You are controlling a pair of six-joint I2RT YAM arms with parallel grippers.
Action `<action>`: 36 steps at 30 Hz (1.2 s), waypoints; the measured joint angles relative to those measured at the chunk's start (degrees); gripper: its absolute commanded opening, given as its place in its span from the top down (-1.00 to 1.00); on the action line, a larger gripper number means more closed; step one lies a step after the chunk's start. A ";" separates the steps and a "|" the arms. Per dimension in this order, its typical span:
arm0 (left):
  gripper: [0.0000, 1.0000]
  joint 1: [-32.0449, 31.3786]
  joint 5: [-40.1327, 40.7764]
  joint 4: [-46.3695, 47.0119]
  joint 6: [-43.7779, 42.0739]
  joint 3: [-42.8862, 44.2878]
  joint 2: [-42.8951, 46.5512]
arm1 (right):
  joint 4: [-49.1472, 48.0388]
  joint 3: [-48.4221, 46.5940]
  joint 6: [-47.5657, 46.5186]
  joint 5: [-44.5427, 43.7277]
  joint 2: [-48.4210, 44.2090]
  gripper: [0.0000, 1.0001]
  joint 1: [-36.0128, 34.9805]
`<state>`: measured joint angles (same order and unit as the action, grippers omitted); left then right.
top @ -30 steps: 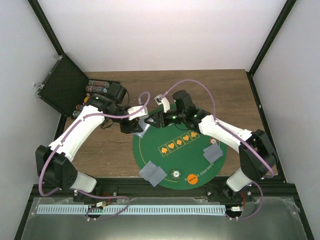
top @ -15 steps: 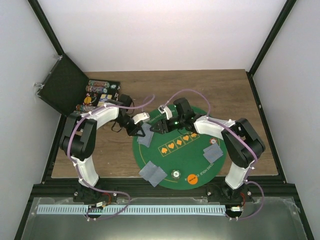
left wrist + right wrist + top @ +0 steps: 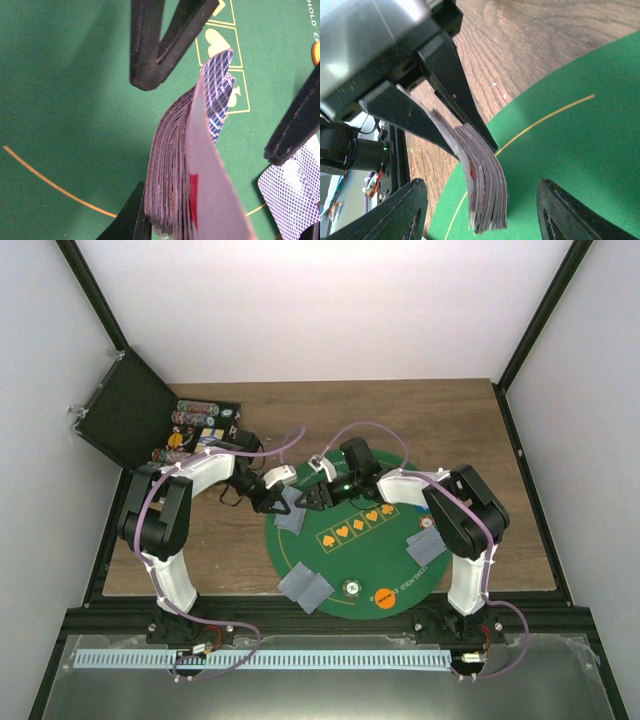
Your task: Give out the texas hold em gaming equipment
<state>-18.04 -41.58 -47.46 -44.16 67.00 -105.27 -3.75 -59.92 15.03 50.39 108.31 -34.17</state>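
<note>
My left gripper [image 3: 272, 496] is shut on a thick deck of playing cards [image 3: 172, 185], held on edge over the left rim of the round green poker mat [image 3: 365, 552]. The deck bows, and a white face with a red pip shows on one side. My right gripper [image 3: 311, 494] faces it, open. Its fingers [image 3: 395, 215] stand either side of the deck [image 3: 487, 192] without touching it. Dealt cards lie face down on the mat at the near left [image 3: 305, 587] and right [image 3: 427, 545]. An orange token [image 3: 383, 596] and a pale one [image 3: 352, 588] sit near the front.
An open black case [image 3: 125, 420] with rows of tokens [image 3: 195, 418] stands at the back left on the wooden table [image 3: 450, 420]. A black frame encloses the table, and white walls surround it.
The left jaws have closed on the deck. Both arms have folded inward, and the right gripper has slid left towards the deck and spread a little wider.
</note>
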 measured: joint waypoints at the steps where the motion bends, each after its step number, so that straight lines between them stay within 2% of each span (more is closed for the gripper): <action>1: 1.00 -0.07 -0.15 -0.11 -0.22 0.00 0.00 | 0.00 -0.28 -0.02 0.15 0.00 -0.20 0.11; 7: 1.00 -1.03 -0.63 0.04 -1.53 -0.24 0.00 | -0.33 -3.10 0.02 1.22 0.87 -0.09 0.33; 12: 1.00 -1.81 -0.74 0.39 -2.01 -0.33 0.00 | -0.37 -5.42 0.00 1.95 3.48 0.15 0.35; 16: 0.99 -1.95 -0.31 0.61 -2.12 -0.33 0.00 | 0.20 -5.79 -0.33 3.06 3.96 0.15 0.26; 19: 0.88 -2.21 0.13 0.85 -2.19 -0.31 0.02 | 1.60 -5.84 -1.18 3.04 3.96 0.16 -0.22; 21: 0.82 -2.25 0.24 0.87 -2.21 -0.24 0.02 | 2.49 -5.84 -1.77 2.99 3.96 0.28 -0.55; 28: 0.67 -2.47 0.44 0.48 -2.34 0.00 0.04 | 4.15 -5.68 -4.63 2.97 3.78 0.93 -1.27; 30: 0.49 -2.47 0.52 0.35 -2.27 0.02 0.07 | 4.24 -5.68 -5.90 2.80 3.65 0.98 -1.29; 35: -0.41 -3.41 2.08 1.64 -2.01 -0.37 0.70 | 4.79 -5.01 -3.50 0.72 2.93 0.99 -1.16; 36: -0.50 -3.67 2.54 2.23 -1.11 -0.74 1.22 | 4.63 -4.63 -2.43 0.42 2.62 0.99 -1.14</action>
<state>-21.71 -39.05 -45.23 -45.28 66.26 -104.05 0.89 -64.55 12.60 50.81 110.93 -35.31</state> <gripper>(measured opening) 0.584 0.139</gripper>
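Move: The card deck is already in the left hand, standing fanned between its fingers, with its middle about 3 cm to the hand's right and 2 cm below. From the open right hand, whose fingers reach around the deck's far end, the deck lies some 2 cm left, level fore and aft, and 1 cm lower. The near card pile is about 18 cm back and 1 cm right of the right hand; the chip is also 18 cm back and 11 cm right. The deck is passed between the hands: the left hand keeps its grip while easing about 1.5 cm right towards the right hand. The right hand goes roughly 2 cm forward, slightly left and up, then draws back and down as its fingers close to pinch the deck's faces. Only after that do the left fingers open to more than half width, the hand staying beside the deck. ##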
